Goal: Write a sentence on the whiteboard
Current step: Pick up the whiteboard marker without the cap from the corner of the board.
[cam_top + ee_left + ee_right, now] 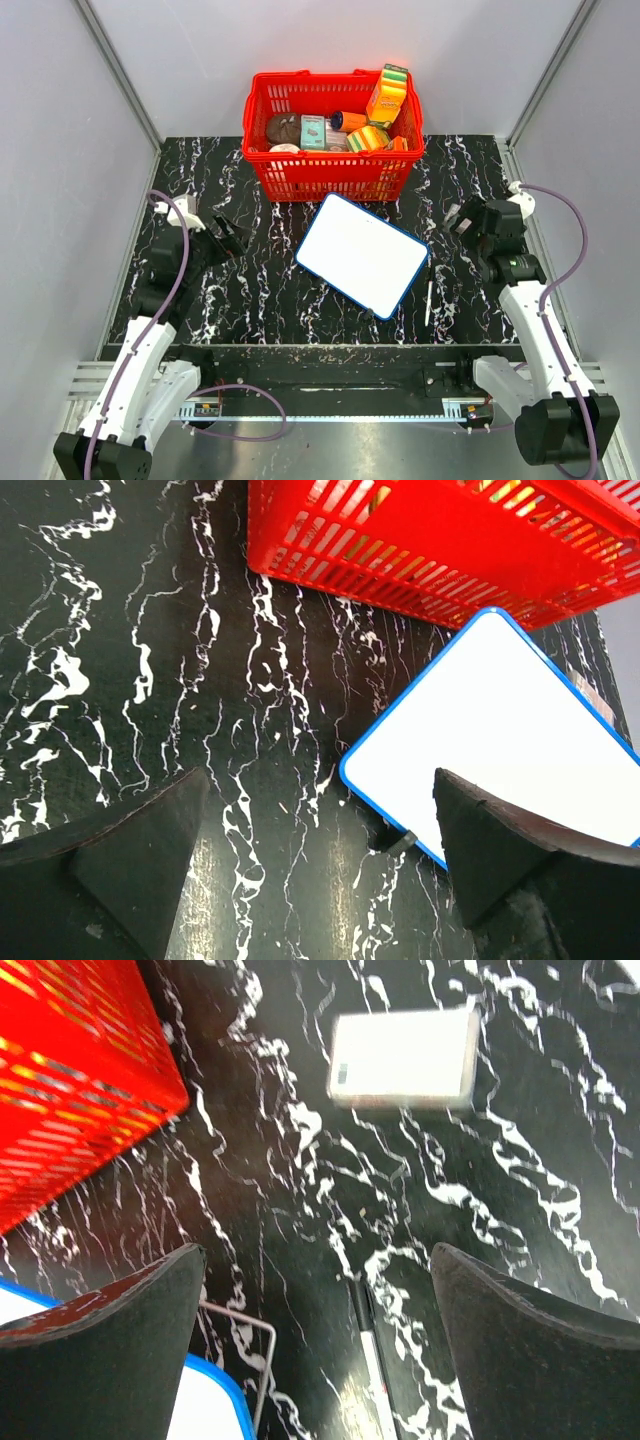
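The whiteboard (362, 254) lies tilted in the middle of the black marble table, white with a blue rim. Its face is blank; no sentence shows on it. It also shows in the left wrist view (500, 730), and one corner shows in the right wrist view (205, 1410). A thin marker (429, 291) with a black cap lies on the table just right of the board, below my right gripper in its wrist view (373, 1365). My left gripper (235, 237) (318, 776) is open and empty, left of the board. My right gripper (462, 222) (318, 1250) is open and empty, above the marker.
A red basket (330, 175) (420, 550) (70, 1080) with several packages stands behind the board. A white rectangular block (403, 1058) lies on the table ahead of my right gripper. A thin wire bracket (252, 1360) sticks out beside the board's corner.
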Tool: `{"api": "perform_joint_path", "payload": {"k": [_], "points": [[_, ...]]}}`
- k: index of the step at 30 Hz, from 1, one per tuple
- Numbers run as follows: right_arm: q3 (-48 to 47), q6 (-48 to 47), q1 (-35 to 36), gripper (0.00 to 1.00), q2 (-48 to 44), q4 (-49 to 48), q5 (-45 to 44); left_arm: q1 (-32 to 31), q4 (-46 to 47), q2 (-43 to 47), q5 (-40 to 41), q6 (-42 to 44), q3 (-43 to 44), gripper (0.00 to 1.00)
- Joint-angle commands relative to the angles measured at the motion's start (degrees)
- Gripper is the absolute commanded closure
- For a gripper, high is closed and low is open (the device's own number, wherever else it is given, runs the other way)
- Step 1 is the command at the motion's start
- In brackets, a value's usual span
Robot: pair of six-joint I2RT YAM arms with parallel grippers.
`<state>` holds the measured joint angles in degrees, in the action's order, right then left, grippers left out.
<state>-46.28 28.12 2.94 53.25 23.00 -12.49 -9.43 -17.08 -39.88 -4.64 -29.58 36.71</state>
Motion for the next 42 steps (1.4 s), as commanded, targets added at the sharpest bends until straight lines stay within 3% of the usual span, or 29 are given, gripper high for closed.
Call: {"api": "perform_joint_path", "payload": {"k": [1, 13, 18, 22, 24, 26, 33, 40, 42], "points": [[-3.88, 2.21, -0.04, 0.00, 0.70, 10.46, 3.17, 0.11, -0.06, 0.85, -4.23, 0.05, 3.02, 0.01], [-1.88, 1.67, 0.05, 0.00, 7.47, 14.70, 12.14, 0.11, -7.43, -2.49, -15.31, -0.39, 6.88, 0.01], [-1.71, 0.80, 0.05, 0.03, 16.69, 14.00, 16.09, 0.03, -9.11, -1.70, -19.52, -0.39, 8.02, 0.01], [-0.04, 0.45, 0.05, 0.19, 23.37, 11.63, 18.11, 0.03, -9.11, -1.08, -22.42, -0.21, 9.08, 0.01], [1.01, 0.88, 0.05, 0.20, 25.14, 11.19, 18.29, 0.03, -9.11, -0.73, -22.60, -0.04, 9.70, 0.01], [1.02, 0.45, 0.05, 0.33, 26.28, 10.13, 20.92, 0.03, -9.11, -0.82, -23.04, 0.05, 10.40, 0.01], [1.28, 1.15, 0.05, 0.39, 27.60, 11.01, 21.10, 0.03, -9.11, -0.73, -24.97, -0.83, 11.54, 0.01], [-2.32, 0.01, 0.14, 0.48, 36.56, 14.52, 19.17, 0.03, -10.25, 1.38, -25.85, -1.62, 15.76, 0.01], [-3.28, -0.60, 0.14, 0.60, 39.10, 14.87, 19.08, 0.03, -10.34, 1.82, -26.55, -1.97, 16.99, 0.01]]}}
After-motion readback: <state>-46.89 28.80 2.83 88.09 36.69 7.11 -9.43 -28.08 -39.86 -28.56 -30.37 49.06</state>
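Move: The whiteboard marker lies down by my right hand's near left side: its middle is about 11 cm back, 7 cm left and some 21 cm below, with its black end pointing forward. The white block is roughly 3 cm ahead of my right hand and 4 cm left; the whiteboard's middle is about 6 cm back and 22 cm left. From my left hand, the marker lies about 40 cm right, 8 cm back and 22 cm below. I bring my right hand down nearly 20 cm towards the marker's black end, easing back and left about 6 cm each, while tipping the fingers down almost 50 degrees and, from halfway, narrowing them to about half open around the marker's line. My left hand, empty and open, draws back and right, turning some 20 degrees clockwise, then rises. ##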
